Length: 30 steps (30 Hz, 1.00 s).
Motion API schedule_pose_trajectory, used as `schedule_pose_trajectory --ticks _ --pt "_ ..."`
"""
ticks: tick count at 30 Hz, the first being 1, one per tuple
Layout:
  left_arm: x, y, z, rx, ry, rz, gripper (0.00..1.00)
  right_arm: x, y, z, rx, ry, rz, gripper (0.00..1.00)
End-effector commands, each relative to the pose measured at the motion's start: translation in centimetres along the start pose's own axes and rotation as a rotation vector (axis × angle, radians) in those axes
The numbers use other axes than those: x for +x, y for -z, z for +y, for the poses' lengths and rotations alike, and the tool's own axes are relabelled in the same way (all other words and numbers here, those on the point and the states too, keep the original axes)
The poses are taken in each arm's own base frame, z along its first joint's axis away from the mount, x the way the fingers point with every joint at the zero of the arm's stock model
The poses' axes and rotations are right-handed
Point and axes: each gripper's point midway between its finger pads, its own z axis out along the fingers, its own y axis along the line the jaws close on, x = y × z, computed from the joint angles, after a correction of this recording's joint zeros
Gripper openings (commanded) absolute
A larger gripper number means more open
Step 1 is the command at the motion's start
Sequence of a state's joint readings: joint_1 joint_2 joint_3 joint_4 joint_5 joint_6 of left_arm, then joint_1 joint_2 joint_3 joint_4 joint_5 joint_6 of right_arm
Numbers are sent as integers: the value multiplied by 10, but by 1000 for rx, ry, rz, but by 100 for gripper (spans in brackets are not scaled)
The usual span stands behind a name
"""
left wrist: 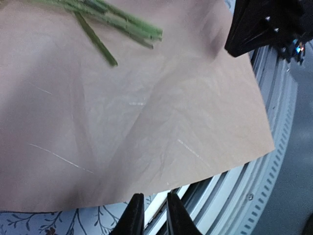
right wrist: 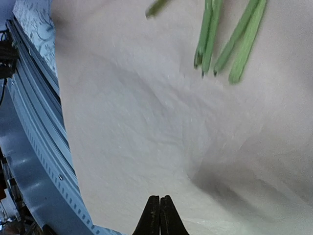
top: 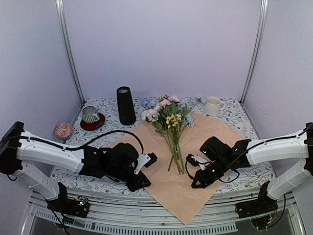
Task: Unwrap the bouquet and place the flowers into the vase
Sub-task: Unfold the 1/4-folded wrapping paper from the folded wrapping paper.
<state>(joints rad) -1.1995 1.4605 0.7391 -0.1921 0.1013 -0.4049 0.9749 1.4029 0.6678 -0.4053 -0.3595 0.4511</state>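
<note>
The bouquet's wrapping paper (top: 215, 142) lies spread flat, tan side up, across the middle of the table. On it rest the flowers (top: 171, 120), blooms towards the back and green stems (top: 176, 156) pointing to the front. The black vase (top: 125, 105) stands upright at the back left, apart from both arms. My left gripper (top: 140, 182) hovers at the paper's front left edge (left wrist: 146, 107), its jaws a narrow gap apart with nothing between them (left wrist: 151, 196). My right gripper (top: 196, 184) hangs over the paper (right wrist: 146, 122) right of the stem ends (right wrist: 234, 44), shut and empty (right wrist: 160, 197).
A cream mug (top: 212, 105) stands at the back right. At the back left, a striped cup (top: 90, 114) sits on a red saucer with a pink round object (top: 63, 130) beside it. The paper's front corner overhangs the table's metal front rail (left wrist: 274, 196).
</note>
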Motion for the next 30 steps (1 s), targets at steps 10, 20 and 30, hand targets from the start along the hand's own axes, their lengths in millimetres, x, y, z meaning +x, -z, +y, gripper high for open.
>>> schedule_pose_trajectory --ticks 10,20,30 --pt "-17 22 87 -194 286 -87 19 -65 58 -60 418 -119 -251 4" --pt "9 -3 112 -261 368 -3 18 -36 34 -110 501 -270 -132 4" --pt "-5 9 105 -226 395 -61 16 -59 50 -106 532 -257 -201 3"
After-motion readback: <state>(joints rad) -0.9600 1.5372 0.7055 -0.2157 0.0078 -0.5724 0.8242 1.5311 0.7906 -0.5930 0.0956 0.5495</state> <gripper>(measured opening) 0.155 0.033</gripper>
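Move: The spot on the wrapping paper just inside its left near edge lies about 8 cm ahead, 6 cm left and 4 cm below the left hand. For the right hand, the paper spot inside the right near edge is some 9 cm ahead, 8 cm right and 2 cm below. The flowers' stem ends lie about 7 cm ahead and 18 cm right of the left hand, or 8 cm ahead and 10 cm left of the right hand. The paper's two near edges are worked by both hands at once: each rises about 4 cm, arcs forward some 8 to 9 cm and outward away from the stems, then sinks to press fingertips down beside its edge. The left turns about 25 degrees counter-clockwise, slightly open; the right, nearly shut, turns clockwise and swings to point more steeply down. ##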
